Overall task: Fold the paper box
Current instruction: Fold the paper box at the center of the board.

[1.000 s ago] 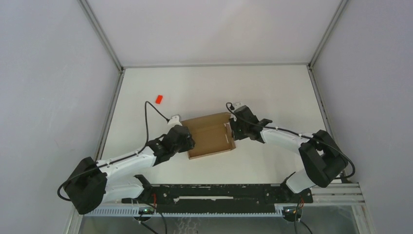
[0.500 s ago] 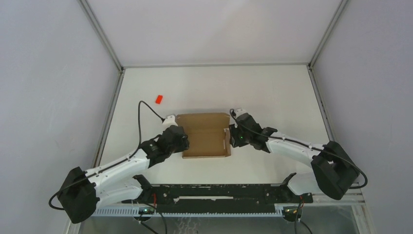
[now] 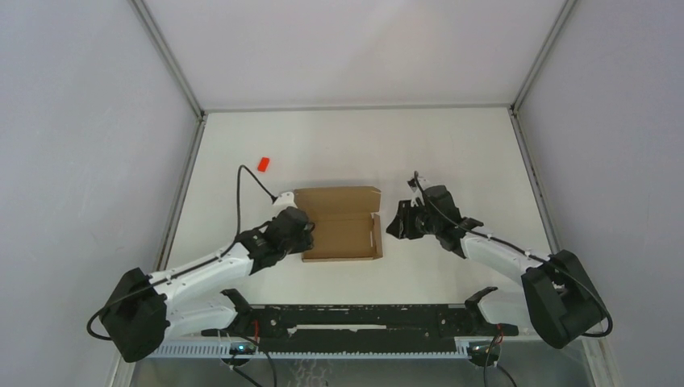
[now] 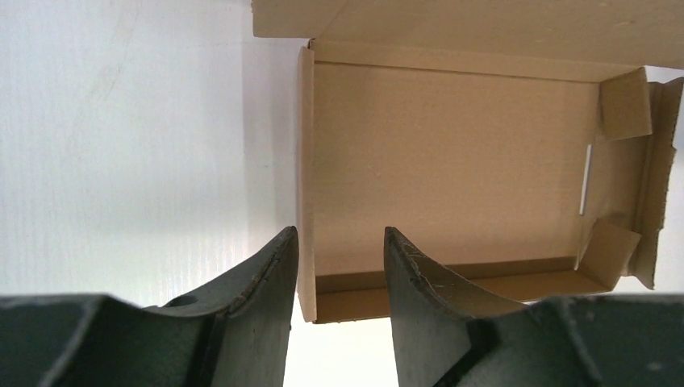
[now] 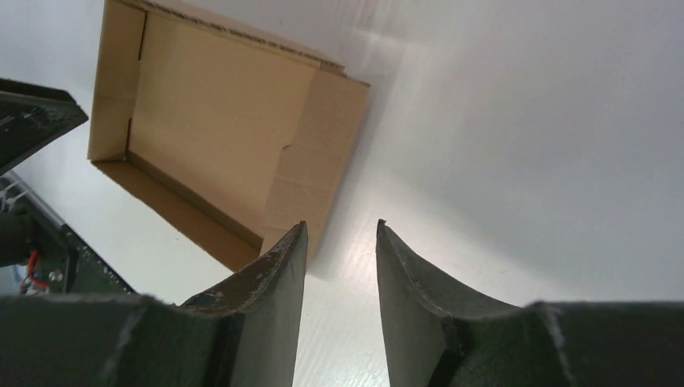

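Note:
The paper box (image 3: pixel 343 230) is a brown cardboard tray lying open at the table's middle, with its lid panel standing up at its back. In the left wrist view the paper box (image 4: pixel 452 161) shows raised side walls and loose corner tabs at its far end. My left gripper (image 3: pixel 307 233) stands open astride the box's left wall, one finger outside and one inside (image 4: pixel 339 234). My right gripper (image 3: pixel 396 226) is open and apart from the box, to its right. Only bare table lies between its fingers (image 5: pixel 340 226), with the paper box (image 5: pixel 218 129) off to their left.
A small red block (image 3: pixel 263 164) lies on the white table (image 3: pixel 452 153) at the back left. A black rail (image 3: pixel 355 318) runs along the near edge between the arm bases. Grey enclosure walls border the table on three sides.
The box has turned from a skewed lie to square with the table. My right gripper has risen a little and turned, by the box's right side. The left gripper has stayed at the left wall.

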Action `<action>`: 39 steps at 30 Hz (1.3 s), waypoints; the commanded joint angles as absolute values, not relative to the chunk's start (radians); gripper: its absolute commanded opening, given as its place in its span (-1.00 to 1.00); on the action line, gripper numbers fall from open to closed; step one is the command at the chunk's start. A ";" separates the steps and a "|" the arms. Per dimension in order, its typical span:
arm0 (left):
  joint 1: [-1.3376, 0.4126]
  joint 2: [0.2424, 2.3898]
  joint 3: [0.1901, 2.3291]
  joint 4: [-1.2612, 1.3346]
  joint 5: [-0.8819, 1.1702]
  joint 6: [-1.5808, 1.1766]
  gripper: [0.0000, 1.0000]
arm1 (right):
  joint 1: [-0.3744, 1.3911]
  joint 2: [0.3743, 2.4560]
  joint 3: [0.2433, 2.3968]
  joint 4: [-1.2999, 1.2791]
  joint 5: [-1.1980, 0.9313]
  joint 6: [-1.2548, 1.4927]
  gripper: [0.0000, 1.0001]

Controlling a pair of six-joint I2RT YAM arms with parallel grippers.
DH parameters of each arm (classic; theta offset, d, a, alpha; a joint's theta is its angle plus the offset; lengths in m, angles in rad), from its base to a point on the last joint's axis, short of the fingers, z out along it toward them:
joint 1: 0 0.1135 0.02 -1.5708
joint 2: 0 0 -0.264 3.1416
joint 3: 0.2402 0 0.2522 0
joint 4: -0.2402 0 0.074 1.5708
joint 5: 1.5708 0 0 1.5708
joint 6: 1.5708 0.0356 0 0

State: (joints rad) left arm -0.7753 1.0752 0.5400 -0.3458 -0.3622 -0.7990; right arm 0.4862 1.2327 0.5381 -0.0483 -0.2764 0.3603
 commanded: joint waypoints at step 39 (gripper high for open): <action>-0.769 1.239 0.566 -0.173 -0.356 -0.730 -0.07 | 0.676 1.386 0.508 0.238 -0.176 0.608 -0.20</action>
State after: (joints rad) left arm -0.7715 1.2316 0.5400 -0.2363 -0.3637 -0.7479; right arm 0.6312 1.3800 0.4488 0.2626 -0.2459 0.6155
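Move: Roughly 4 cm left of the right hand, level fore and aft and some 4 cm lower, is the middle of the box's right side wall. The upright lid is about 6 cm ahead and 13 cm left of that hand, at its height. For the left hand, the middle of the box's left wall lies about 2 cm ahead, 1 cm left and 4 cm below; the right wall is about 16 cm to its right, 1 cm ahead. Coming in from the right, the right hand first dips about 2 cm while easing back, then sweeps left some 5 cm in all, fingers parted, until they straddle the right side wall, the outer finger against its outside. The left hand sinks almost 3 cm with a slight forward drift, its half-open fingers astride the left wall. ##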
